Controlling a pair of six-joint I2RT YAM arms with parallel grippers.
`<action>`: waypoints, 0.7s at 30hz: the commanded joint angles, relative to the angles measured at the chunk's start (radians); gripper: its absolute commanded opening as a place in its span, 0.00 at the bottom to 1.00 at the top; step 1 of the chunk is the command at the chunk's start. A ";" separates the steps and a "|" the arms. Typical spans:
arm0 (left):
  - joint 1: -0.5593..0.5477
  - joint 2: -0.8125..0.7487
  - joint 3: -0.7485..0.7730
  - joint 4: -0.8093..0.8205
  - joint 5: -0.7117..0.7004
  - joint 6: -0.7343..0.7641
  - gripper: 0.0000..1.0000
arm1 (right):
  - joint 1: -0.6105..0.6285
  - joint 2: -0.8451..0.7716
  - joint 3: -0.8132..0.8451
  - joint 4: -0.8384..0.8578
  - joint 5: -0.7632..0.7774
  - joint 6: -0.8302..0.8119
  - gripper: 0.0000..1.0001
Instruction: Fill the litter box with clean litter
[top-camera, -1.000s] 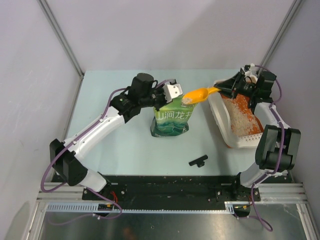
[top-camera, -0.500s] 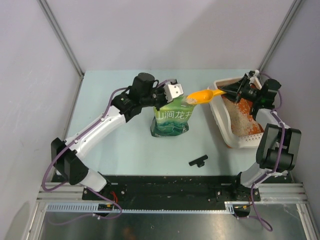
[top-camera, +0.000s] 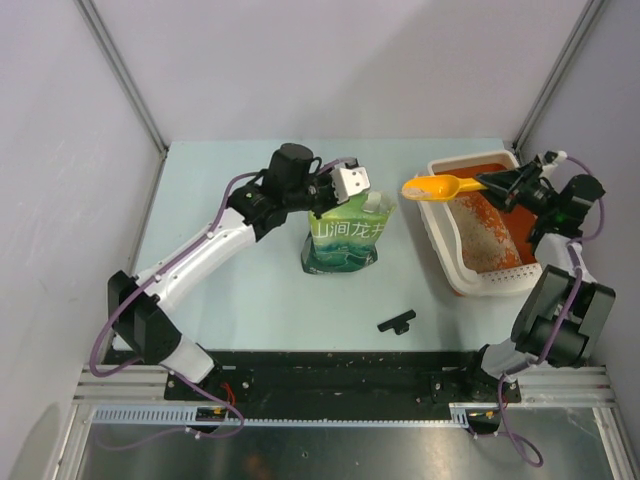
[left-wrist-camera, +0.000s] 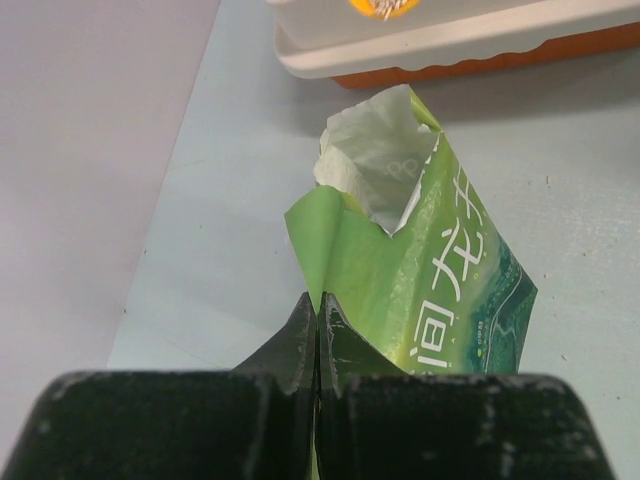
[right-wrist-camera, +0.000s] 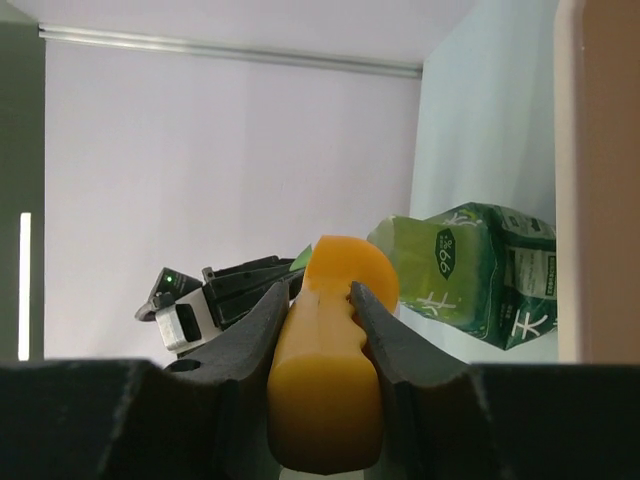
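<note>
The litter box (top-camera: 448, 250), a white tray with an orange inside, lies flat at the right, and clean litter (top-camera: 486, 236) covers part of its floor. My right gripper (top-camera: 494, 182) is shut on the handle of an orange scoop (top-camera: 432, 187). The scoop's bowl hangs over the box's far left rim. In the right wrist view the handle (right-wrist-camera: 325, 400) fills the gap in my right gripper (right-wrist-camera: 320, 295). Pale granules show in the scoop (left-wrist-camera: 385, 8). My left gripper (top-camera: 343, 200) pinches the top edge of the upright green bag (top-camera: 345, 238). Seen from the left wrist, the left gripper (left-wrist-camera: 318, 305) is shut on the bag (left-wrist-camera: 430, 280), whose mouth gapes open.
A small black part (top-camera: 396, 322) lies on the table near the front, between the bag and the box. The box's white rim (left-wrist-camera: 430, 40) runs just beyond the bag. Grey walls close in the table on three sides.
My right gripper has carried the scoop to the right, from the bag's mouth to above the box's left rim. The box now lies flat. The left gripper keeps its hold.
</note>
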 joint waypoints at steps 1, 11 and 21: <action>-0.004 0.013 0.059 0.032 0.053 0.038 0.00 | -0.101 -0.131 -0.019 -0.057 0.015 -0.063 0.00; -0.004 0.033 0.079 0.034 0.112 0.046 0.00 | -0.369 -0.278 -0.102 -0.242 0.080 -0.161 0.00; -0.004 0.034 0.079 0.034 0.146 0.050 0.00 | -0.527 -0.442 -0.098 -0.587 0.296 -0.485 0.00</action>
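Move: The litter box's middle lies about 9 cm to the right of the right hand, level with it forward and back, and some 18 cm below; that hand already grips the scoop. The litter bag stands about 27 cm to the right hand's left, 5 cm back and 14 cm down. From the left hand, which still pinches the bag's top edge, the box is roughly 41 cm to the right, 3 cm ahead and 18 cm down. Keep the scoop gripped and swing the right hand about 15 cm to the right and some 7 cm back, at nearly the same height, so the loaded bowl goes from outside the box's left rim to above its inside. Turn the hand about 40 degrees clockwise on the way. Hold the left fingers shut on the bag's edge. ##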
